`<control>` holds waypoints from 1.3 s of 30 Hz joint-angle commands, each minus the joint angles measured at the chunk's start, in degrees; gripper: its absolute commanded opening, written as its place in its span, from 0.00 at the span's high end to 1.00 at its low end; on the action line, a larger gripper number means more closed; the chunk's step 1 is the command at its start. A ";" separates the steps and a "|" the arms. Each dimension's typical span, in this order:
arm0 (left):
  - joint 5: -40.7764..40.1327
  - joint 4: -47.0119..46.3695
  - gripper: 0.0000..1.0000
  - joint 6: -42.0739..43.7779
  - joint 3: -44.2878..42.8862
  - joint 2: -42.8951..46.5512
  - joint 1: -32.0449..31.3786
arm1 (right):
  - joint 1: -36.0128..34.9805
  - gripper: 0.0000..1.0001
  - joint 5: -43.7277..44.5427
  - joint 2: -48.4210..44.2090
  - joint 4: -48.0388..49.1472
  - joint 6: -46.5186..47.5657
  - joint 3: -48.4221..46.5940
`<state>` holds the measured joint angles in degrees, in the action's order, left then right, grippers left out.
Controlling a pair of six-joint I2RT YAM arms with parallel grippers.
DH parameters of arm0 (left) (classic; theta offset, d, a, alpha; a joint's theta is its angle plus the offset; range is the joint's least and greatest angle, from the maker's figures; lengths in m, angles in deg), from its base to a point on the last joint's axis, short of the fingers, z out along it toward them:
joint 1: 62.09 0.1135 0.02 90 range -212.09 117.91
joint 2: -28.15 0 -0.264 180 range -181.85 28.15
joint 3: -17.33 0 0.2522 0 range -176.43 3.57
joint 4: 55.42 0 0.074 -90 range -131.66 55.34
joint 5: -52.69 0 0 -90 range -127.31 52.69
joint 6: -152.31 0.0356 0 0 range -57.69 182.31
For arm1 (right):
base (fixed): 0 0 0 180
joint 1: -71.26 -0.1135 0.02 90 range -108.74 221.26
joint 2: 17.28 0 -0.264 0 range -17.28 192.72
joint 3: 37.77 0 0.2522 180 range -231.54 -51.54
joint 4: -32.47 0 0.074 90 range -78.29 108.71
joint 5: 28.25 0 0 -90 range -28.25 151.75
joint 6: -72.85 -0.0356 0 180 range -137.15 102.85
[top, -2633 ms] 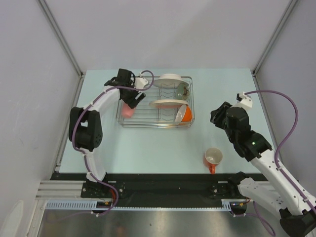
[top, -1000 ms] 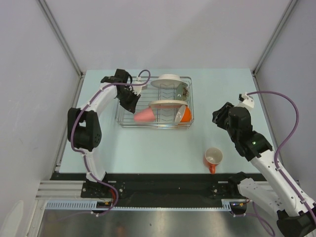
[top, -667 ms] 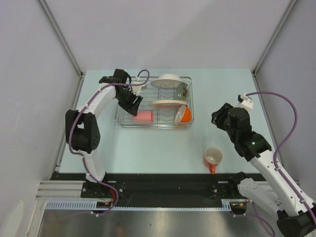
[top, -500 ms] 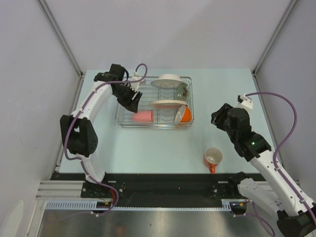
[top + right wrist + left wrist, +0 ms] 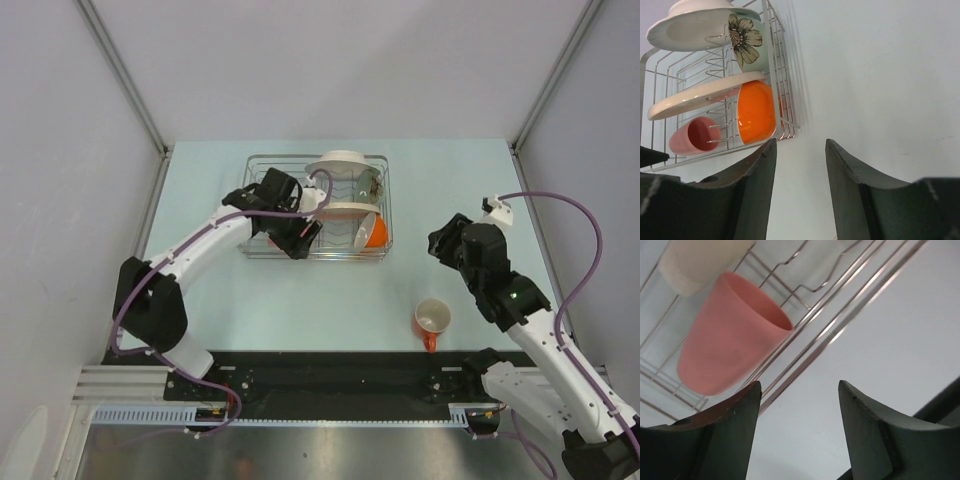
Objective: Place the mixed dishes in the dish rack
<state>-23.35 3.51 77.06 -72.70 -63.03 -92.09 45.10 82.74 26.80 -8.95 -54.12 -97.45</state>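
Observation:
The wire dish rack (image 5: pixel 254 160) holds the white ruffled plate (image 5: pixel 345 162), the cream plate (image 5: pixel 340 209), an orange bowl (image 5: pixel 374 232) and the pink cup (image 5: pixel 730 340), which lies on its side. In the right wrist view the rack (image 5: pixel 773 60), white plate (image 5: pixel 685 27), cream plate (image 5: pixel 700 97), orange bowl (image 5: pixel 756 112) and pink cup (image 5: pixel 692 135) all show. My left gripper (image 5: pixel 302 243) (image 5: pixel 799 385) is open and empty over the table at the rack's near edge. The orange mug (image 5: pixel 432 320) stands on the table. My right gripper (image 5: pixel 437 241) (image 5: pixel 800 142) is open and empty, right of the rack.
A pale green cup with a flower print (image 5: pixel 747 42) sits in the rack's far right corner (image 5: pixel 371 183). Grey walls close in the table on the left, right and back. The arm bases and a black rail run along the near edge.
My left gripper let go of the pink cup, which now lies in the rack. The gripper then swung from the rack's far left to its near edge. The right arm barely moved.

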 commanded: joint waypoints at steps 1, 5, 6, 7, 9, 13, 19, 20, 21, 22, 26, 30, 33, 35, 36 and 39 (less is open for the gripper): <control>-10.16 -12.54 0.32 -5.42 2.70 1.97 -0.85 | -0.22 0.51 1.16 -1.97 -0.11 -0.73 0.65; -15.43 -18.52 0.32 -6.48 4.63 1.70 -1.29 | -0.30 0.51 0.63 -2.15 0.15 -0.82 1.09; -16.23 -19.93 0.32 -6.92 5.07 1.79 -1.38 | -0.30 0.51 0.45 -2.06 0.32 -0.73 1.26; -17.72 -22.47 0.32 -7.53 5.34 2.14 -1.73 | -0.39 0.51 0.28 -2.06 0.59 -0.73 1.26; -18.00 -23.98 0.32 -8.32 5.96 2.32 -2.08 | -0.48 0.51 0.19 -1.54 0.76 -0.65 1.18; -17.39 -23.03 0.32 -10.60 5.52 2.49 -3.75 | -0.57 0.51 -0.07 -1.10 0.33 -0.47 0.56; -8.52 -16.09 0.32 -13.33 -0.19 2.93 -3.49 | -1.01 0.51 -0.17 -0.83 0.06 -0.73 0.65; -7.46 -15.47 0.32 -13.51 -0.98 3.20 -3.49 | -1.09 0.51 -0.16 -0.66 -0.02 -0.73 0.73; -7.80 -15.37 0.32 -13.69 -0.99 3.28 -3.40 | -1.09 0.51 -0.25 -0.66 -0.03 -0.73 0.73; -8.76 -15.81 0.32 -13.95 -0.73 3.20 -3.40 | -1.27 0.51 -0.25 -0.57 0.06 -0.73 0.73; -13.77 -20.02 0.32 -14.13 3.40 2.06 -3.40 | -1.27 0.51 -0.34 -0.39 0.59 -0.65 0.73; -19.39 -25.11 0.32 -14.04 5.78 0.65 -3.66 | -1.36 0.51 0.01 -1.01 0.06 -0.47 0.73; -21.51 -28.28 0.32 -13.08 7.01 -0.84 -3.75 | -1.44 0.51 -0.07 -1.62 0.06 -0.47 1.17; -22.57 -29.43 0.32 -12.72 7.19 -2.42 -3.75 | -1.44 0.51 -0.25 -1.89 0.06 -0.47 1.35; -22.66 -30.39 0.32 -12.46 7.19 -2.95 -3.75 | -1.36 0.51 -0.25 -2.15 -0.02 -0.56 1.35; -23.01 -32.15 0.32 -11.85 7.45 -4.53 -3.93 | -1.45 0.51 -0.25 -2.76 -0.03 -0.12 1.26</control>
<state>-43.79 -23.16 64.31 -65.55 -66.13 -95.61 43.95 82.22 25.62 -9.59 -54.62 -96.37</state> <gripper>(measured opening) 0.681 0.491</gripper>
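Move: The pink cup lies on its side in the rack, about 7 cm ahead of the left hand, 3 cm to its left and 6 cm below. The rack's front rail is roughly 2 cm straight ahead. The cream plate's middle is some 11 cm ahead and 8 cm right, the orange bowl 6 cm ahead and 15 cm right. From the right hand the cup is about 12 cm ahead, 30 cm left and 14 cm below. With its fingers kept open, the left hand reaches forward over the rack's front rail towards the pink cup, about 7.5 cm in all; it goes in low at first, then lifts some 4 cm while shifting a little right, and sinks as far again as it presses on forward. The wrist turns counter-clockwise by some 20 degrees and swings the fingertips outward by nearly as much, ending with the fingers close above the cup beside the cream plate's near edge, whether touching can't be seen. ##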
